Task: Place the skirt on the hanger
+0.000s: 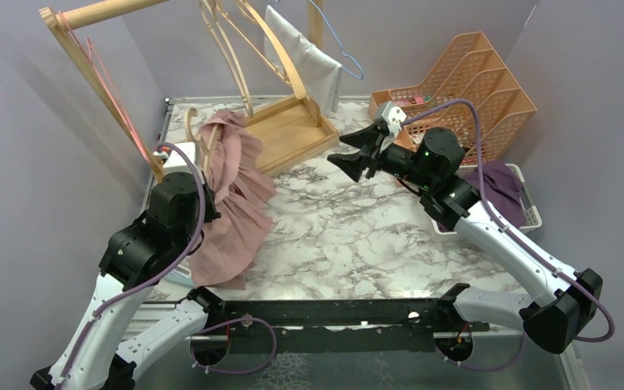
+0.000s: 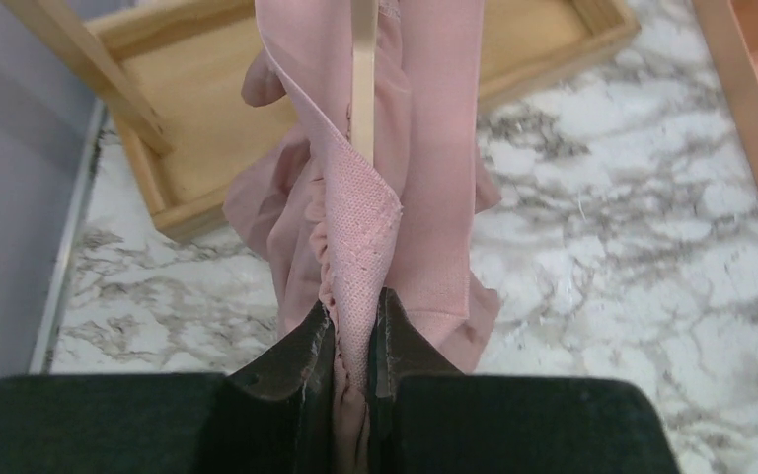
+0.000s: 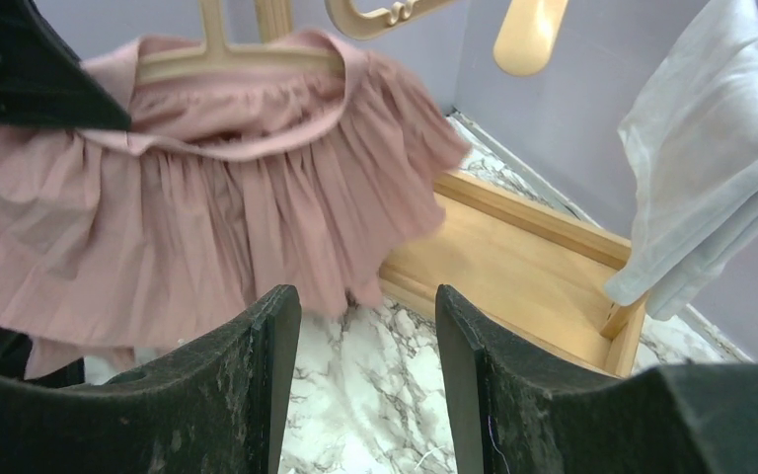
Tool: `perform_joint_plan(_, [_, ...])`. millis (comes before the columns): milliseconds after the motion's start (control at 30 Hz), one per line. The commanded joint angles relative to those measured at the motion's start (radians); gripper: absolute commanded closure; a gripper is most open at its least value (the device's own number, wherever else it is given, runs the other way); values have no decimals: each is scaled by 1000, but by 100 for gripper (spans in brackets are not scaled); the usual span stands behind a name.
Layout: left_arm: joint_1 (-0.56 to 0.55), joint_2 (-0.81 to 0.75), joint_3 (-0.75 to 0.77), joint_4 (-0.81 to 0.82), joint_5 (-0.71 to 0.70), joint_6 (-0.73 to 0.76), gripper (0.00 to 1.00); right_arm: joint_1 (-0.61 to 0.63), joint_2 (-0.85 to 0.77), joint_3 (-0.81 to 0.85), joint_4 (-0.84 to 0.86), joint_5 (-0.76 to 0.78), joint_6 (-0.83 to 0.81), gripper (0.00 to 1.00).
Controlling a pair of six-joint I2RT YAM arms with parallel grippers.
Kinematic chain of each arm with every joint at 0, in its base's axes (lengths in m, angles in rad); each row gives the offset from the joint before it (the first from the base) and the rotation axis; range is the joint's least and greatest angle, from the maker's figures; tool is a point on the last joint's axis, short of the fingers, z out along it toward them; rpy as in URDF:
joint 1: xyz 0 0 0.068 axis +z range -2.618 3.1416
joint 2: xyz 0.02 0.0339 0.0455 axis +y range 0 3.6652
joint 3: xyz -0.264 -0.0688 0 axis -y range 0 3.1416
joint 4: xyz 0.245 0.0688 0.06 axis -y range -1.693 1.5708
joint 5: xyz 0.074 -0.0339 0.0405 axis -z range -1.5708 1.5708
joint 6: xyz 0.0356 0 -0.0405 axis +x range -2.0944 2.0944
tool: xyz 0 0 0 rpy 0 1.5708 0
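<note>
The pink pleated skirt point(image 1: 236, 195) hangs at the left over a wooden hanger point(image 1: 190, 127), its hem in the air above the marble table. My left gripper point(image 2: 355, 304) is shut on the skirt's waistband point(image 2: 365, 237). The hanger's pale bar point(image 2: 363, 89) runs straight up just beyond the pinched fold. From the right wrist, the skirt point(image 3: 207, 227) is draped across the hanger's bar point(image 3: 227, 57). My right gripper point(image 3: 367, 308) is open and empty, a short way back from the skirt. In the top view the right gripper point(image 1: 356, 156) hovers over mid-table, pointing left.
A wooden clothes rack with a tray base point(image 1: 292, 130) stands at the back, carrying spare wooden hangers and a white cloth point(image 1: 313, 61). An orange file organiser point(image 1: 471, 89) and a white basket point(image 1: 528, 213) with purple cloth point(image 1: 500, 180) sit at the right.
</note>
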Motion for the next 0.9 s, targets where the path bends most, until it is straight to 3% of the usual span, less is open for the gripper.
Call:
perform_joint_plan(0, [3, 65, 152, 69, -271, -70, 100, 5, -6, 0, 16, 43, 14, 43])
perform_joint_plan(200, [3, 218, 323, 186, -352, -12, 100, 5, -22, -17, 7, 50, 31, 43])
perform_joint_plan(467, [19, 400, 366, 475, -493, 98, 100, 5, -75, -64, -1, -3, 164, 45])
perform_joint_plan(667, [167, 571, 521, 486, -448, 55, 100, 5, -106, -88, -29, -54, 214, 46])
perform_joint_plan(867, [195, 629, 595, 511, -484, 81, 100, 5, -114, -85, -72, -59, 214, 46])
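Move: The bare stretch of the rack's rod, where the skirt on its hanger is to go, lies about 21 cm ahead of the left hand, 6 cm to its left and some 27 cm above. The wooden hangers hang about 24 cm ahead, 9 cm right and 15 cm up; the pink hanger some 16 cm ahead, 15 cm left and 15 cm up. From the empty right hand that stretch is roughly 14 cm ahead, 31 cm left and 18 cm up. The skirt and its wooden hanger, still pinched together at the near end by the left fingers, are carried up about 11 cm, then mainly forward, some 18 cm in all, towards the bare rod between the pink hanger and the wooden ones. The left wrist turns about 30 degrees counter-clockwise and tips up nearly 20. The empty right hand, fingers staying parted, eases back some 3 cm. ##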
